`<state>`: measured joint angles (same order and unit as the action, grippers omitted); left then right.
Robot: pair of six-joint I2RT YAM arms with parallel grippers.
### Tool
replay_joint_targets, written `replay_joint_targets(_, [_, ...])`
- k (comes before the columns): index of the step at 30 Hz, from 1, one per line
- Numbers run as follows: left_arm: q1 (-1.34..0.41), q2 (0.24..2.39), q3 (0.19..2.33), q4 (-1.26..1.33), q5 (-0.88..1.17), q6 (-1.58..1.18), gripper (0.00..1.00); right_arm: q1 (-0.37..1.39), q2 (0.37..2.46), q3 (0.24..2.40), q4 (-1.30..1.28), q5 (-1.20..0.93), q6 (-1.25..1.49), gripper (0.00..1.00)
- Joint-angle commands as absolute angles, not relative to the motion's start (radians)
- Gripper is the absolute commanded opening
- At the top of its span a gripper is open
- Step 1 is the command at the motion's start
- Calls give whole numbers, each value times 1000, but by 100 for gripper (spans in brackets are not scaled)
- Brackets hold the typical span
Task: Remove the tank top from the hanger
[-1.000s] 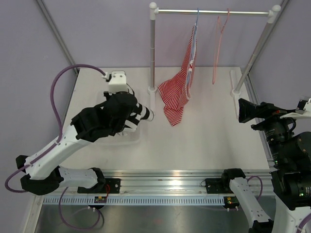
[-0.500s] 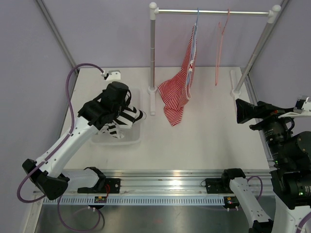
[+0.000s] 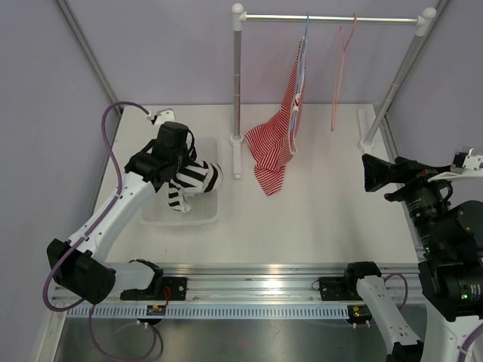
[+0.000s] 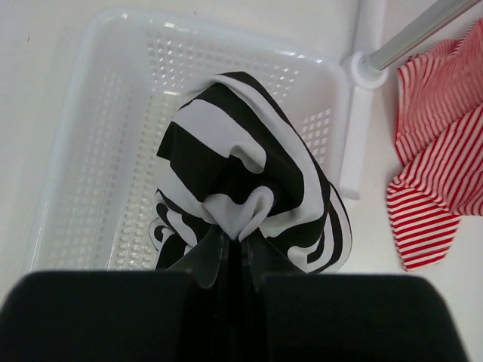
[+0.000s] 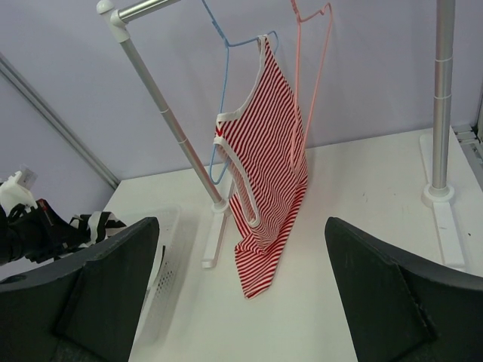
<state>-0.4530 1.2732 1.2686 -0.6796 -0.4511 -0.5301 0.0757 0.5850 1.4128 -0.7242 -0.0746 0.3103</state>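
Observation:
My left gripper (image 3: pixel 183 175) is shut on the bunched black-and-white striped tank top (image 3: pixel 190 183), holding it over the white perforated basket (image 3: pixel 155 215). In the left wrist view my gripper (image 4: pixel 240 243) pinches the tank top (image 4: pixel 241 166) above the basket (image 4: pixel 83 166). The pink wire hanger (image 3: pixel 339 72) hangs bare on the rail at the back; it also shows in the right wrist view (image 5: pixel 311 83). My right gripper (image 3: pixel 370 172) is open and empty at the right side of the table, well apart from the rack; in its own view (image 5: pixel 241 286) nothing lies between the fingers.
A red-and-white thin-striped garment (image 3: pixel 281 136) hangs from a blue hanger (image 3: pixel 305 34) on the rail (image 3: pixel 332 19), its hem resting on the table. The rack's posts (image 3: pixel 237 83) stand on white feet at the back. The garment also shows in the right wrist view (image 5: pixel 266 173).
My left arm has come down, lowering the tank top toward the basket. The pink hanger sways slightly. The right arm has barely moved.

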Motion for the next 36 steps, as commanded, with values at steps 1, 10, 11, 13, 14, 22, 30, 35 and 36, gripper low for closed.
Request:
replay_joint_targets(1, [-437,1262,1235,-634,-491,-575,0,72,588,1401,-675,-113,308,100])
replay_joint_targets(10, [-434,1333,1293,-791,-552,-586,99,109,661,1468,-755,-155,267,99])
replay_joint_targets(11, [-434,1327,1305,-808,-561,-591,99,130,673,1477,-771,-106,253,99])
replay_joint_targets(13, [-434,1284,1331,-837,-560,-577,99,181,712,1511,-825,-48,212,100])
replay_joint_targets(14, [-434,1264,1339,-842,-549,-565,99,195,722,1520,-844,9,190,99])
replay_joint_targets(22, [-445,1002,1397,-960,-501,-430,99,376,775,1465,-893,290,109,99])
replay_joint_targets(30, [-445,810,1284,-930,-479,-212,99,377,692,1396,-988,386,127,100])
replay_joint_targets(35, [-424,678,1134,-790,-517,-232,99,376,574,1341,-1022,367,133,99])
replay_joint_targets(36, [-407,646,1100,-773,-506,-230,99,376,543,1324,-1034,367,133,100])
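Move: The left hand holds the black-and-white striped tank top over the white basket; the basket's middle lies about 18 cm below that hand, some 3 cm to its left and 2 cm nearer the base. The rack's left foot stands about 7 cm farther out than the hand and 15 cm right, 22 cm down; the red-striped tank top hangs roughly 9 cm farther out and 27 cm right, about at hand height. From the empty right hand the basket is some 15 cm ahead, 48 cm left and 42 cm down. The left hand sinks about 4.5 cm into the space over the basket and opens its fingers wide on the way down, letting go of the black-and-white tank top, then rises some 15 cm and swings back towards its base and left, clear of the basket, its fingers tipping up about 20 degrees and the rise easing off into a slight sink at the end. The empty, open right hand meanwhile sinks about 10 cm, first reaching some 4 cm forward and then drawing back and to its right as it tips down roughly 20 degrees. ##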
